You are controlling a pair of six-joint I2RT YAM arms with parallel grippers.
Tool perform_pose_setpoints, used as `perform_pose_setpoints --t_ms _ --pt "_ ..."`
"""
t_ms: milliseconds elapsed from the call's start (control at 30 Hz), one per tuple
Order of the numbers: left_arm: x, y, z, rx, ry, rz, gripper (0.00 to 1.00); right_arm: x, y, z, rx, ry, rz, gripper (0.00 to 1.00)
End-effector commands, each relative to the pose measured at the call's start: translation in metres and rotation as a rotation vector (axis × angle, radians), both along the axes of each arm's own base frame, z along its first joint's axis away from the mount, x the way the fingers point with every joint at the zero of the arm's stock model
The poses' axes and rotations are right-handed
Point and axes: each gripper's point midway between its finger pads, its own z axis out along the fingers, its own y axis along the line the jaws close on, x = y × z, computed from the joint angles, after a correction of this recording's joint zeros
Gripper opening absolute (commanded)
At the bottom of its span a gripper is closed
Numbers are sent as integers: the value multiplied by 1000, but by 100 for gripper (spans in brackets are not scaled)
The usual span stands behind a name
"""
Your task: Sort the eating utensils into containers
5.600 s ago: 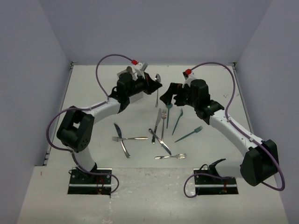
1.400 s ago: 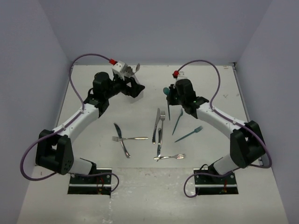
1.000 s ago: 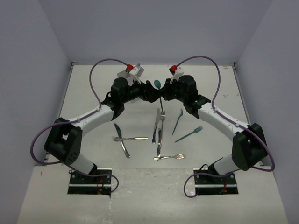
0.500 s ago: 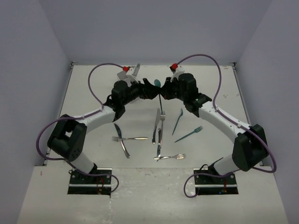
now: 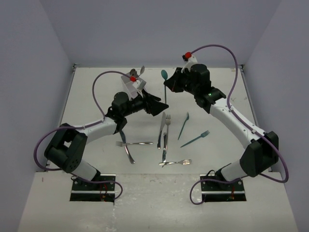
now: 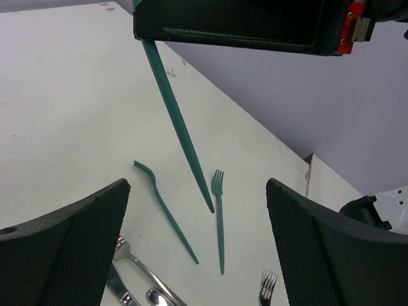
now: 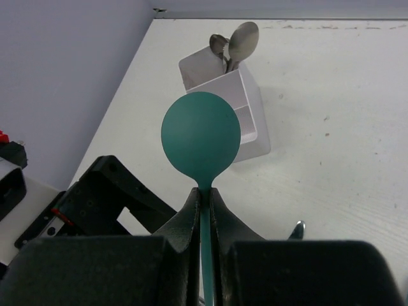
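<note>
My right gripper (image 7: 205, 194) is shut on the neck of a teal spoon (image 7: 201, 140), which it holds bowl-up above the table's far middle (image 5: 164, 75). The spoon's handle (image 6: 178, 127) hangs down in front of my left gripper (image 6: 197, 248), which is open, holds nothing and hovers well above the table (image 5: 157, 107). The white containers (image 7: 245, 102) stand beyond the spoon with silver spoons (image 7: 239, 41) in the far compartment. On the table lie a teal fork (image 5: 195, 139), a teal knife (image 5: 183, 125) and several silver utensils (image 5: 164, 137).
A silver fork (image 5: 176, 162) lies nearest the arm bases. A crossed fork and knife (image 5: 126, 144) lie at the left. The left arm (image 7: 108, 197) fills the lower left of the right wrist view. Grey walls close the table on three sides.
Half a second ago both grippers met at the teal spoon. The left has since drawn back, while the right carries the spoon upward and farther back.
</note>
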Motion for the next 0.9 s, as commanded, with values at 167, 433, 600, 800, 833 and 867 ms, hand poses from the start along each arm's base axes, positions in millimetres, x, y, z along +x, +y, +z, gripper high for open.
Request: perform_pose_setpoints --t_ms 167,433,600,800,833,867 --pt "10 -15 32 -37 -132 -28 82 -18 17 14 59 15 109 0" --pt "35 -20 34 -18 -140 25 56 -30 19 8 52 8 147 0" --pt "40 -23 34 -9 -151 27 12 -27 13 -1 13 11 119 0" --pt "59 -6 35 86 -284 158 0 -20 13 10 -6 -20 116 20" --pt "63 -1 35 107 -312 187 0 -18 13 20 -5 -33 114 28" --pt "68 5 36 143 -379 202 0 -16 13 27 -3 -43 110 44"
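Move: The green spoon, upright in the right hand's fingers, has its middle about 6 cm ahead of the open left hand, 3 cm to its right and 1 cm above it. From the right hand, the left fingers wait roughly 6 cm back, 4 cm left and 5 cm below. From the left hand the container lies some 18 cm ahead, 14 left, 18 below; a silver knife lies 7 back, 1 right, 22 below. Left hand goes about 5 cm forward and shuts on the green spoon; right backs 2 cm, then opens. ##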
